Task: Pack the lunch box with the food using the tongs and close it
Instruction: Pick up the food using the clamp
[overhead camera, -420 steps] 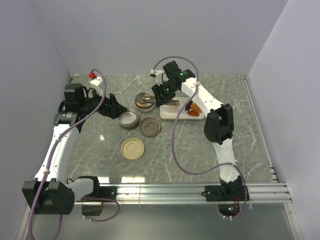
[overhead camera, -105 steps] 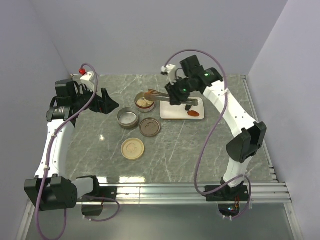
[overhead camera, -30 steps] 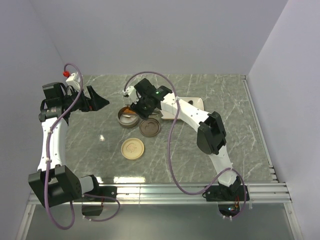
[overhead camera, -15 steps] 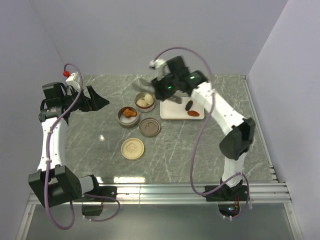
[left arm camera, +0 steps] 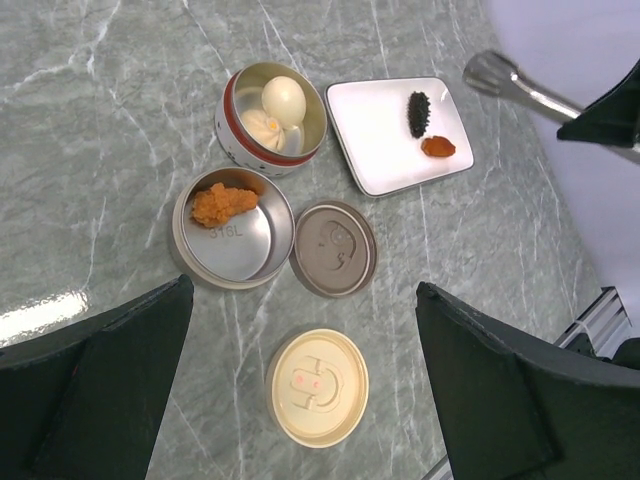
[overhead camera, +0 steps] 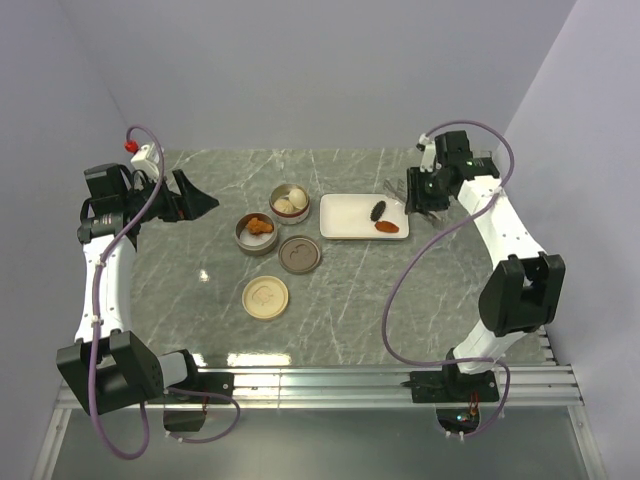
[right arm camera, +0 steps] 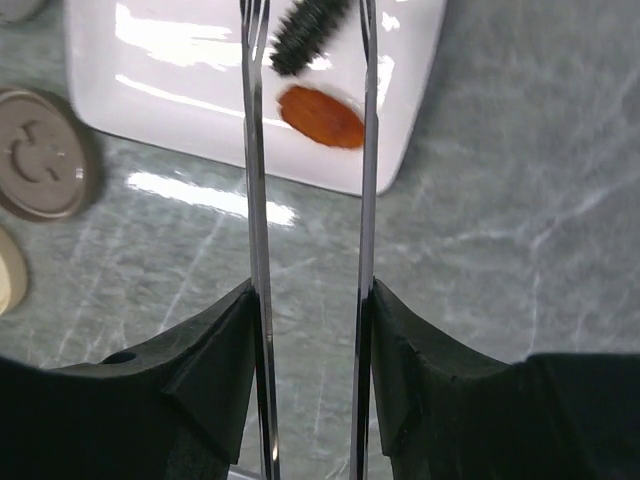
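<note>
My right gripper (overhead camera: 424, 193) (right arm camera: 310, 300) is shut on the tongs (right arm camera: 253, 170), whose two silver arms stand apart. They reach over the right end of the white plate (overhead camera: 345, 216) (right arm camera: 160, 70) and frame a black lump (right arm camera: 306, 32) and a red-brown chunk (right arm camera: 321, 116). The tongs' tips run off the top of the right wrist view. The lunch box stands open as two round tins. The red-banded tin (overhead camera: 289, 203) (left arm camera: 273, 118) holds pale balls. The steel tin (overhead camera: 257, 233) (left arm camera: 232, 226) holds an orange chunk (left arm camera: 222, 203). My left gripper (overhead camera: 195, 203) (left arm camera: 303, 290) hangs open, high at the far left.
A grey-brown lid (overhead camera: 300, 253) (left arm camera: 332, 248) lies beside the steel tin. A cream lid (overhead camera: 265, 297) (left arm camera: 317, 387) lies nearer the front. Walls close the table on three sides, and a metal rail (overhead camera: 380, 380) runs along the near edge.
My right arm has swung with the tongs from over the steel tin to the plate's right end. An orange chunk now lies in that tin. The left arm has moved a little.
</note>
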You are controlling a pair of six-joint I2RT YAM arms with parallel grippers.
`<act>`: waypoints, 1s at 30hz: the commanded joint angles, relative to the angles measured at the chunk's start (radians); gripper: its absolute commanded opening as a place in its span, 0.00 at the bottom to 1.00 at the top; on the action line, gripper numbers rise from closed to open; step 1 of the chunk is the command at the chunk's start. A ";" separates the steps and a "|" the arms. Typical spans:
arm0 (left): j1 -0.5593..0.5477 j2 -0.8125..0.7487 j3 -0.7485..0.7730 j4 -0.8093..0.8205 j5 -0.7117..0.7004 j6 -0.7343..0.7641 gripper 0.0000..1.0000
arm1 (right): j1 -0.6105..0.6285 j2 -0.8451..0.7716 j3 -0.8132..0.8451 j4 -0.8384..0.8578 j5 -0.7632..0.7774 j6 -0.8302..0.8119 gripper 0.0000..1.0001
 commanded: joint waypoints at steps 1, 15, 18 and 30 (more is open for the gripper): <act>0.004 -0.018 0.004 0.047 0.031 -0.019 0.99 | -0.006 -0.063 -0.047 0.008 0.088 0.077 0.51; 0.004 -0.040 -0.018 0.034 0.011 0.010 1.00 | -0.004 0.028 -0.074 0.043 0.054 0.206 0.52; 0.004 -0.037 -0.016 0.025 0.020 0.021 1.00 | -0.003 0.052 -0.055 0.029 0.025 0.219 0.54; 0.006 -0.043 -0.039 0.041 0.017 0.017 0.99 | 0.031 0.077 -0.020 0.049 0.036 0.252 0.55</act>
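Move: The right hand still holds the clamp. The black food piece lies about 5 cm ahead of that hand, 7 cm to its left and some 16 cm below. At much the same depth, the brown food piece is about 1 cm ahead and 4 cm left, and the white plate's middle about 3 cm ahead and 10 cm left. From the left hand, the black piece is roughly 10 cm ahead, 39 cm to the right and 26 cm below. Down by about 5 cm, the right hand lowers the held clamp towards the black piece on the plate. It first drifts slightly back and right, then eases left again, while the wrist turns some 10 degrees clockwise and tips the clamp steeper. The grip eases open only a touch, and the clamp's spread tips come down close beside the black piece; contact can't be seen. ##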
